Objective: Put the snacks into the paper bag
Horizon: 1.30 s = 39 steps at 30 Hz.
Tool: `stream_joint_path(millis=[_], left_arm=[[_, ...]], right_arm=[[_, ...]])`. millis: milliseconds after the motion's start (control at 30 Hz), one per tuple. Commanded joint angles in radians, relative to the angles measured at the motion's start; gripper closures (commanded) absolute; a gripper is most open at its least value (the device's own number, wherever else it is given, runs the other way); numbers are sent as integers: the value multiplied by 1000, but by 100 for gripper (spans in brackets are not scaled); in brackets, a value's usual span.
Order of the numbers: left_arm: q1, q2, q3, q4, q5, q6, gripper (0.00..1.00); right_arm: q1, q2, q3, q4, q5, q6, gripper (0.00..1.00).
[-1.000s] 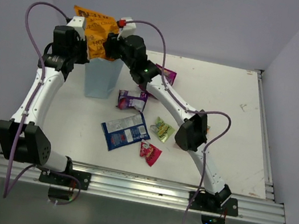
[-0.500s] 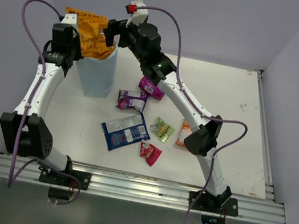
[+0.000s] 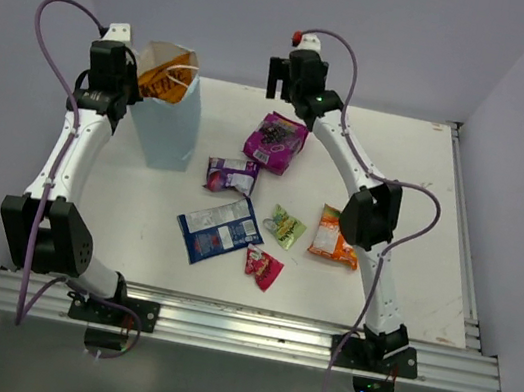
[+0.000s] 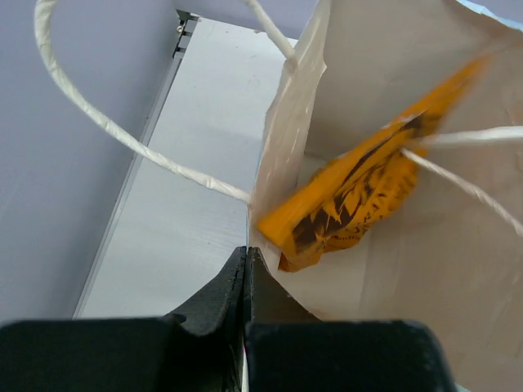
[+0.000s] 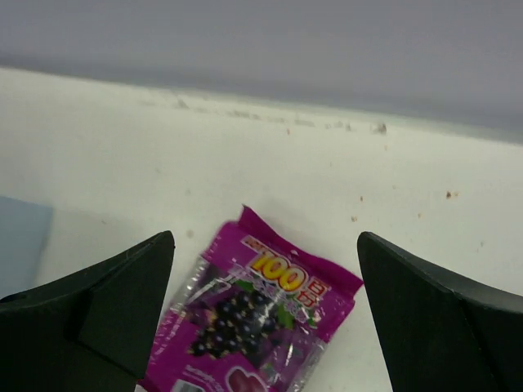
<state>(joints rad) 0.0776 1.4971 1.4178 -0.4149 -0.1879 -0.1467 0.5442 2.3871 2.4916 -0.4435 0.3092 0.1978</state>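
The paper bag (image 3: 168,124) stands upright at the back left of the table. My left gripper (image 3: 130,81) is shut on its near rim (image 4: 278,163), fingers pressed together on the paper. A large orange packet (image 4: 359,192) lies tilted inside the bag, its top showing in the mouth (image 3: 165,86). My right gripper (image 3: 281,78) hangs open and empty above a purple packet (image 5: 253,327) (image 3: 276,142). On the table lie a smaller purple packet (image 3: 230,174), a blue-and-white one (image 3: 220,228), a green-yellow one (image 3: 286,227), a red one (image 3: 264,267) and an orange-and-white one (image 3: 335,236).
White twine handles (image 4: 122,135) loop out from the bag's rim. A metal rail (image 3: 461,221) runs along the table's right edge, and walls close in the back and both sides. The right arm's elbow (image 3: 370,215) hangs over the orange-and-white packet.
My right gripper opened and let go of the orange packet, which dropped into the bag. The right arm then swung right, away from the bag. The left gripper kept its hold on the rim.
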Motion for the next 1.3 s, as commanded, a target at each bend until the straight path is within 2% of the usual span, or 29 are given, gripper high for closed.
stream_joint_path(millis=[0,367,433,567,667,700,767,800,833,867,933,967,1067,1267], left_arm=[[7,-12,9,19,-15,-2,100],[10,-20,9,11,-22,12,100],[8,-17,9,10,-19,12,100],[10,-12,10,8,-10,12,100],[10,-12,13,7,-8,15,100],[10,-14,15,7,-8,16,100],[10,-14,15,7,-8,19,100],[10,-14,15,5,-10,19,100],[8,-14,15,7,-10,19,100],[10,-17,15,7,-8,18,100],[10,-18,13,7,-7,16,100],[10,-18,13,7,-4,15,100],[10,-21,10,11,5,13,100],[10,-24,7,13,22,12,100]], right_arm=[[20,61,-42,-144,76,22,1],[-44,81,-134,-284,283,61,5],[-49,55,-183,-279,298,69,5],[-52,57,-230,-304,230,95,6],[-61,98,-223,-342,138,112,20],[-66,110,-203,-356,75,127,31],[-81,142,-189,-392,18,144,41],[-85,152,-188,-402,-42,152,52],[-92,155,-191,-414,-64,166,56],[-104,158,-210,-419,-80,170,66],[-112,152,-235,-420,-123,178,74],[-116,146,-261,-422,-133,180,83],[-122,127,-312,-411,-166,178,99],[-121,66,-332,-374,-193,143,100]])
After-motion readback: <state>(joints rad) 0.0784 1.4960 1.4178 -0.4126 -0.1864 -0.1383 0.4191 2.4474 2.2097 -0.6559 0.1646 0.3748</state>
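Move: The purple grape bag lies flat on the table about 7 cm back from the open right hand, straight in line with it sideways and some 20 cm below. The small purple snack is roughly 11 cm nearer the base than the grape bag and 11 cm to its left; the paper bag stands about 29 cm left of the right hand and 12 cm back. From the left hand, the grape bag is about 8 cm ahead and 37 cm to the right. The right fingers come down onto the grape bag and pinch its right-hand edge near the far corner, closing from wide open to nearly shut. The hand first drops fast by some 17 cm while sliding right, then sinks a little more as it closes, easing slightly back, with the fingers tipping about 30 degrees steeper. ##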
